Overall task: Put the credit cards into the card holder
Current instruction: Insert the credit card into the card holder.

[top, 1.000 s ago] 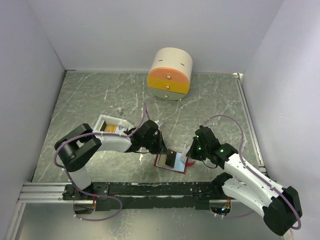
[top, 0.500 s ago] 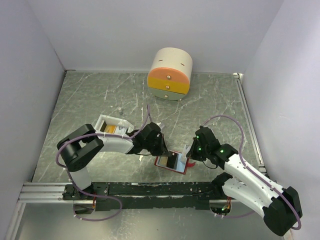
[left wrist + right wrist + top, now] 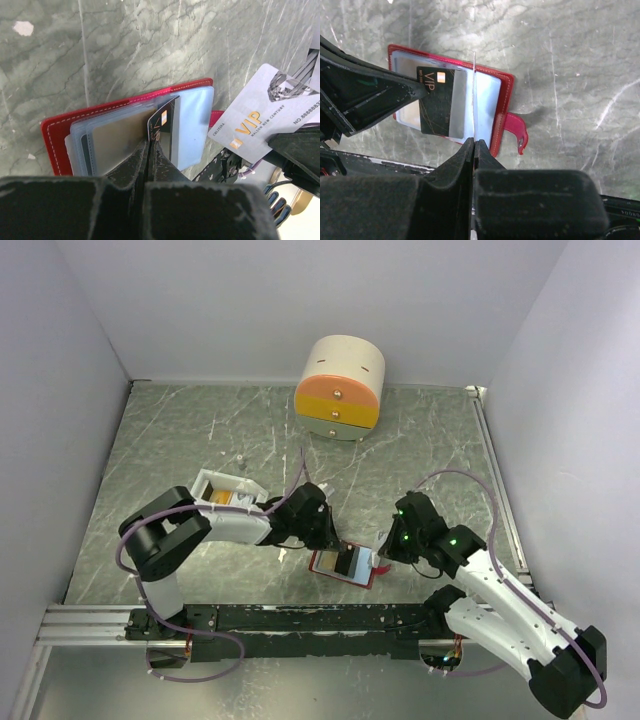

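Observation:
The red card holder (image 3: pixel 358 581) lies open on the table between my arms, its pale-blue and tan sleeves facing up (image 3: pixel 55 135) (image 3: pixel 502 100). My left gripper (image 3: pixel 328 540) (image 3: pixel 150 145) is shut on a dark credit card (image 3: pixel 347 560) (image 3: pixel 164 122) (image 3: pixel 437 105), whose far end rests over the sleeves. I cannot tell whether it is inside one. My right gripper (image 3: pixel 383 555) (image 3: pixel 474 144) is shut on a silver-grey VIP card (image 3: pixel 255 112), held just right of the holder and seen edge-on (image 3: pixel 474 95) in the right wrist view.
A white tray (image 3: pixel 205 483) holding orange-gold cards sits behind my left arm. The round cream-and-orange drawer box (image 3: pixel 340 388) stands at the back. The holder's red clasp tab (image 3: pixel 516 131) sticks out on its right side. A black rail (image 3: pixel 300 618) runs along the near edge.
My left gripper has slid a little to the right with the dark card. The right arm has shifted slightly right. The card holder has stayed in place.

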`<state>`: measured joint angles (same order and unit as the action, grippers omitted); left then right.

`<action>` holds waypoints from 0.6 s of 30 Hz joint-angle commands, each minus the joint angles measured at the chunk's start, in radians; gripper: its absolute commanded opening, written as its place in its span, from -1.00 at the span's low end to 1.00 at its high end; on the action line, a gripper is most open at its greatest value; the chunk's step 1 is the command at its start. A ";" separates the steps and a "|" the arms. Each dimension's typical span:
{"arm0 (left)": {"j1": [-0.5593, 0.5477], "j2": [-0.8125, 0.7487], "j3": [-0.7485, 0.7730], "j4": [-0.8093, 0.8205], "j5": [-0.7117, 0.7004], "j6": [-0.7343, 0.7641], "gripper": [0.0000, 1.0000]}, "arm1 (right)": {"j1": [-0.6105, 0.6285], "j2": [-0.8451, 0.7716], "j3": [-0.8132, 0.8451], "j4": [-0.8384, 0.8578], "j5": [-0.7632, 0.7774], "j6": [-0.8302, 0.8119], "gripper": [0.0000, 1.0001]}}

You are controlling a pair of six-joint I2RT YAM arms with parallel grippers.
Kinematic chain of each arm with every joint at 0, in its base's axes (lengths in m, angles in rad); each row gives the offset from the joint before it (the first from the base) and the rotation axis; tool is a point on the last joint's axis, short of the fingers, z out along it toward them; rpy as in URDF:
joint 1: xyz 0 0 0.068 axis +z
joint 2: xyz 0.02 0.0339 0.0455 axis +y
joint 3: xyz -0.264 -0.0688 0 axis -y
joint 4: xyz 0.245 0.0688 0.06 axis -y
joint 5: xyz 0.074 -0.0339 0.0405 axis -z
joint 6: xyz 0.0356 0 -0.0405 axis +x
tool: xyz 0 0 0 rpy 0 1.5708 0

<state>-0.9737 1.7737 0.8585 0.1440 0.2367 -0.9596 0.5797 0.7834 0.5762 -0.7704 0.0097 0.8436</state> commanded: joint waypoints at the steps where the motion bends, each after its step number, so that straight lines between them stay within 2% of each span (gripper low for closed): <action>1: -0.013 0.047 0.043 -0.034 0.008 0.040 -0.86 | -0.004 -0.014 0.008 -0.072 0.026 0.024 -1.00; 5: -0.019 0.054 0.059 -0.034 0.009 0.042 -0.76 | -0.004 -0.002 -0.015 -0.057 0.024 0.030 -1.00; 9: -0.020 0.039 0.074 -0.073 -0.017 0.061 -0.40 | -0.004 0.006 -0.028 -0.044 0.023 0.034 -1.00; 12: -0.020 0.006 0.079 -0.103 -0.052 0.076 -0.25 | -0.004 0.004 -0.031 -0.049 0.023 0.035 -1.00; 18: -0.026 -0.020 0.100 -0.173 -0.100 0.101 -0.21 | -0.004 -0.004 -0.042 -0.048 0.021 0.034 -1.00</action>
<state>-0.9894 1.7824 0.9257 0.0452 0.1982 -0.8967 0.5797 0.7925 0.5468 -0.8143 0.0158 0.8661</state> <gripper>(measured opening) 0.387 0.006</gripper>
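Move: The left fingers, shut low over the open card holder, have the left edge of the black card; its middle is about 2 cm to their right, 1 cm back and 1 cm below. The holder's middle is some 3 cm right, 2 cm back and 2 cm below. From the right hand, which holds the white card, the holder's middle lies roughly 9 cm left, 2 cm back and 7 cm down; the red strap is about 3 cm back, level sideways and 7 cm below. Still pinching the black card's raised left edge, the left hand eases it about 1 cm to the robot's right, along the clear pocket, then opens its fingers to roughly two fifths and lets go, drifting back left a little over the card. The right hand keeps its grip on the white card and sinks about 1.5 cm while drawing back and slightly right by a similar amount. ##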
